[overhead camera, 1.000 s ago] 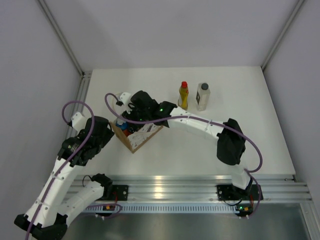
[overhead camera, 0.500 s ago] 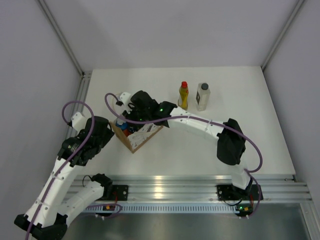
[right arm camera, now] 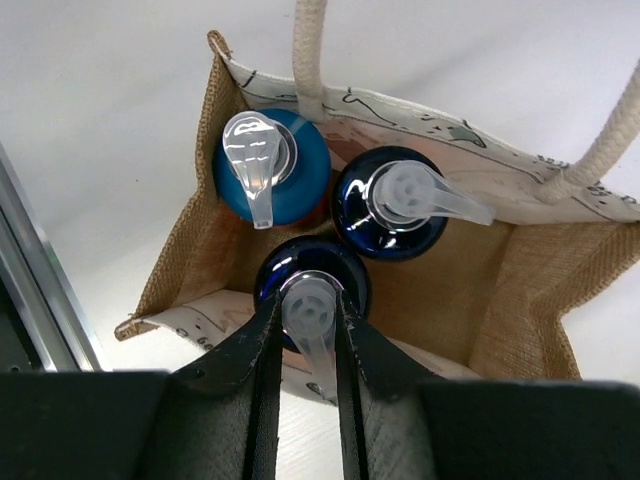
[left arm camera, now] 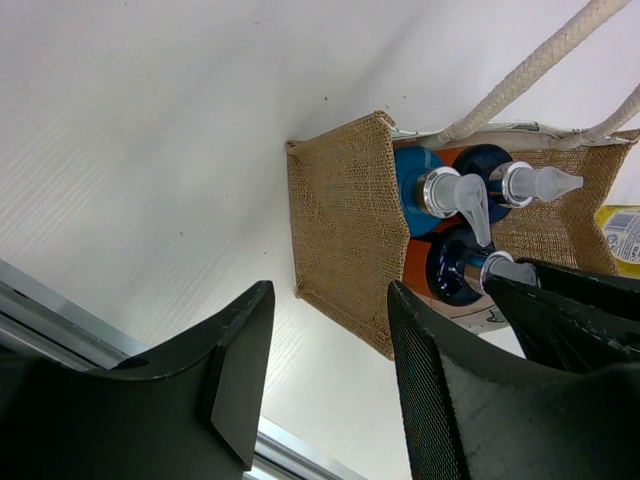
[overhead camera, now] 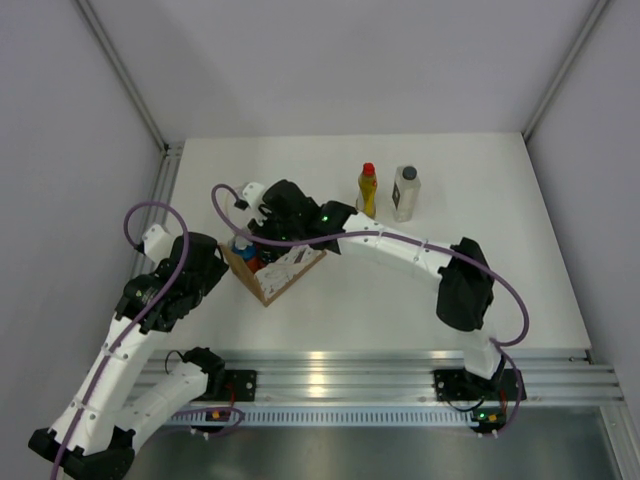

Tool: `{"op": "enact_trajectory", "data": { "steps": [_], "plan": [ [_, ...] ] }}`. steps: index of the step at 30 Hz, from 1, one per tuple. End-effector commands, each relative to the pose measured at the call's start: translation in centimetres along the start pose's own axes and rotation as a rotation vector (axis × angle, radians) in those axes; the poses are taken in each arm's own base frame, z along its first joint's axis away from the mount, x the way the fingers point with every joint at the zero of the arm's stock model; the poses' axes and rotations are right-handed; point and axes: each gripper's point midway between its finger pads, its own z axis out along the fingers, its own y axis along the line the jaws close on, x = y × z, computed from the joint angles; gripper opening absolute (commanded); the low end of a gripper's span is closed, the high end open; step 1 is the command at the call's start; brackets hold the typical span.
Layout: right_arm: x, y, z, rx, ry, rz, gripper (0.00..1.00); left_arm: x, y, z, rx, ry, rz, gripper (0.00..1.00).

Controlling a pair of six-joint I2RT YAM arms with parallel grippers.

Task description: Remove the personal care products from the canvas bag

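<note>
The canvas bag (overhead camera: 275, 272) stands left of the table's middle, its burlap wall (right arm camera: 520, 290) and white rope handles seen from above. Three orange pump bottles stand inside: a light-blue-topped one (right arm camera: 270, 170), a dark-blue-topped one (right arm camera: 400, 205) and a third (right arm camera: 310, 285). My right gripper (right arm camera: 308, 318) reaches into the bag and is shut on that third bottle's clear pump head. My left gripper (left arm camera: 330, 300) is open and empty just left of the bag's burlap side (left arm camera: 345, 240). A yellow red-capped bottle (overhead camera: 367, 191) and a pale dark-capped bottle (overhead camera: 405, 193) stand on the table to the right.
An aluminium rail (overhead camera: 380, 375) runs along the near edge, and another (overhead camera: 165, 190) along the left edge. Grey walls enclose the table on three sides. The right arm's forearm (overhead camera: 390, 245) stretches across the table's middle towards the bag.
The right wrist has shifted very slightly over the bag. The bag, the two standing bottles and the left arm have not moved.
</note>
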Motion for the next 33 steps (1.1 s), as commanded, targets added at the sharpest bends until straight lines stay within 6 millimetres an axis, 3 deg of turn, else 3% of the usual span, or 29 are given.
{"op": "enact_trajectory", "data": {
  "steps": [1,11,27,33],
  "plan": [
    [-8.8,0.6,-7.2,0.028,-0.245,-0.016,0.0,-0.3,0.1,0.0,-0.006,-0.014,0.004,0.54],
    [-11.8,0.5,-12.0,0.044,-0.324,-0.024,0.0,-0.3,0.0,0.1,-0.006,-0.013,0.012,0.54],
    [-16.8,-2.5,-21.2,0.227,-0.477,-0.024,0.0,0.0,-0.1,0.4,-0.017,-0.001,0.018,0.54],
    [-17.8,-4.1,-24.1,0.305,-0.527,-0.003,0.0,0.3,0.0,0.5,-0.021,0.006,0.016,0.54]
  ]
}}
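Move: The right hand already grips the pump head of the near dark-blue bottle, whose middle hangs about 9 cm straight below it in the canvas bag; the bag's middle is some 3 cm forward and 2 right. The light-blue bottle stands about 6 cm left and 1 forward, the other dark-blue one 5 forward and 2 left. On the table, the yellow bottle is roughly 18 forward and 21 right. From the left hand, the gripped bottle is about 5 forward, 11 right. Straight up at first after a small shift to the right, then up with a steady drift rightwards, the right hand draws the pump bottle out of the canvas bag, rising about 19 cm and going some 6 cm right. The wrist tilts the fingers upward and turns a little clockwise, about 20 degrees in all, while they keep their pinch on the pump head. ##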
